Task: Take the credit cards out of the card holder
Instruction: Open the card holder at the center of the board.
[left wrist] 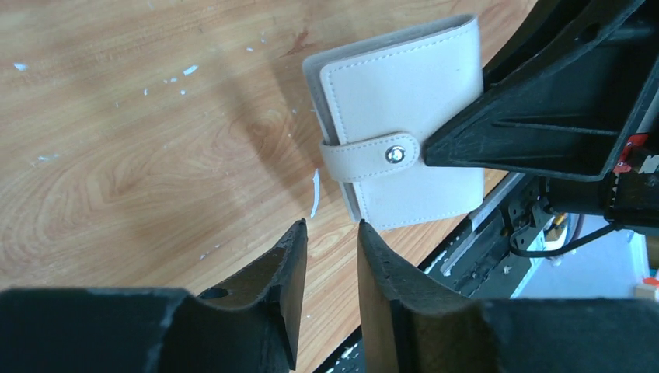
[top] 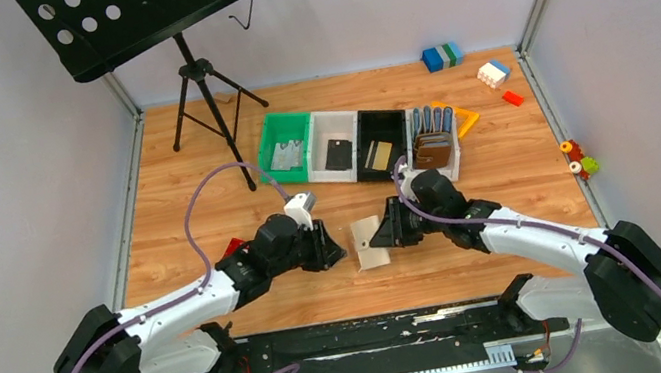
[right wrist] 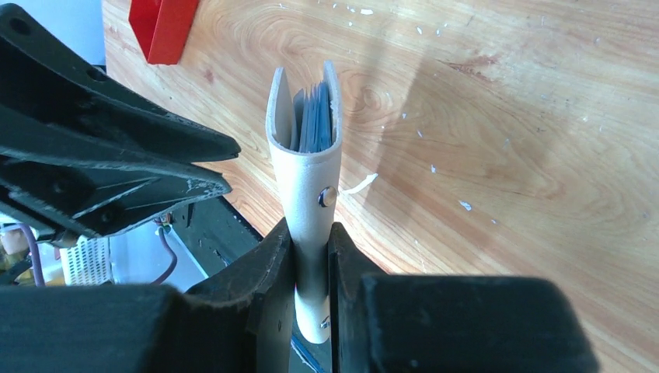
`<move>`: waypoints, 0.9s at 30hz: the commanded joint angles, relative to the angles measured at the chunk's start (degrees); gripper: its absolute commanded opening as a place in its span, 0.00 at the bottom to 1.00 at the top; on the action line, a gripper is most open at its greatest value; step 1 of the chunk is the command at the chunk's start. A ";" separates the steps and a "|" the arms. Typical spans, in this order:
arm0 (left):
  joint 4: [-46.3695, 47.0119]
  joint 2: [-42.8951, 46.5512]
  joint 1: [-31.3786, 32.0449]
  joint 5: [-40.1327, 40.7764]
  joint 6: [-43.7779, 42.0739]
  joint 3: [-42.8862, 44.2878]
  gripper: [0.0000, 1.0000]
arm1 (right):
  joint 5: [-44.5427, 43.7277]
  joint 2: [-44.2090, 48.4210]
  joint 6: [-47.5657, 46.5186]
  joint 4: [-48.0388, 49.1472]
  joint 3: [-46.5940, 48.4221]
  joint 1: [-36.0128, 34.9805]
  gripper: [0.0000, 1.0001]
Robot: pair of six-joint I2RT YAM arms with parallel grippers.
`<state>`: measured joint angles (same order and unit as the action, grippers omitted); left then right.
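The card holder (left wrist: 404, 93) is a pale grey-beige wallet held on edge just above the table, its tab (left wrist: 365, 159) lying across the cover with the snap showing. My right gripper (right wrist: 311, 233) is shut on its right side. The credit cards (right wrist: 317, 116) show only as blue-grey edges between the slightly parted covers. My left gripper (left wrist: 330, 227) is open with nothing between its fingers, a short way from the holder's tab side. From above, the card holder (top: 372, 243) hangs between the left gripper (top: 342, 248) and the right gripper (top: 387, 235).
Behind the arms stands a row of bins: green (top: 285, 148), white (top: 336, 150), black (top: 387, 121) holding a tan card (top: 380, 153), and a rack of brown wallets (top: 434, 144). A music stand (top: 195, 67) rises at back left. Toy bricks (top: 493, 71) lie at back right, a red piece (top: 233, 246) by the left arm.
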<state>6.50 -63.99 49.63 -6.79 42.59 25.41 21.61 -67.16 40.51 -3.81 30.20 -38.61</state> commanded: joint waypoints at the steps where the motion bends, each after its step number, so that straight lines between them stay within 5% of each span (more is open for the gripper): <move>1: -5.74 -0.06 1.63 4.03 -2.83 4.79 0.39 | -2.81 1.21 0.16 -0.67 3.44 -1.35 0.00; 23: 3.05 -7.63 2.74 0.32 6.62 8.42 0.66 | -4.50 1.59 -0.44 6.96 1.62 -6.60 0.00; 27: 0.88 -9.67 2.70 1.57 6.30 9.44 0.64 | -4.29 1.89 -0.05 9.05 1.10 -7.28 0.00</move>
<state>5.80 -72.14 51.94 -5.39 47.59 31.64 16.97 -66.85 40.25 -2.31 31.09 -44.62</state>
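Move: My right hand already pinches the card holder clear of the table; its middle is about 2 cm left of that hand and roughly 1 cm below. From my left hand, the card holder lies some 6 cm right, 1 cm ahead and about level. From the same hand, the white tray stands about 20 cm ahead and 2 cm right, the black tray 20 cm ahead and 12 cm right, both some 7 cm lower. I open my left fingers from about a third to two-thirds while easing that hand some 2.5 cm to the right, rising a little and settling back, until they straddle the card holder's strap edge beside the snap. My right hand keeps its pinch and brings the card holder about 2 cm left to meet them, and slightly back. ##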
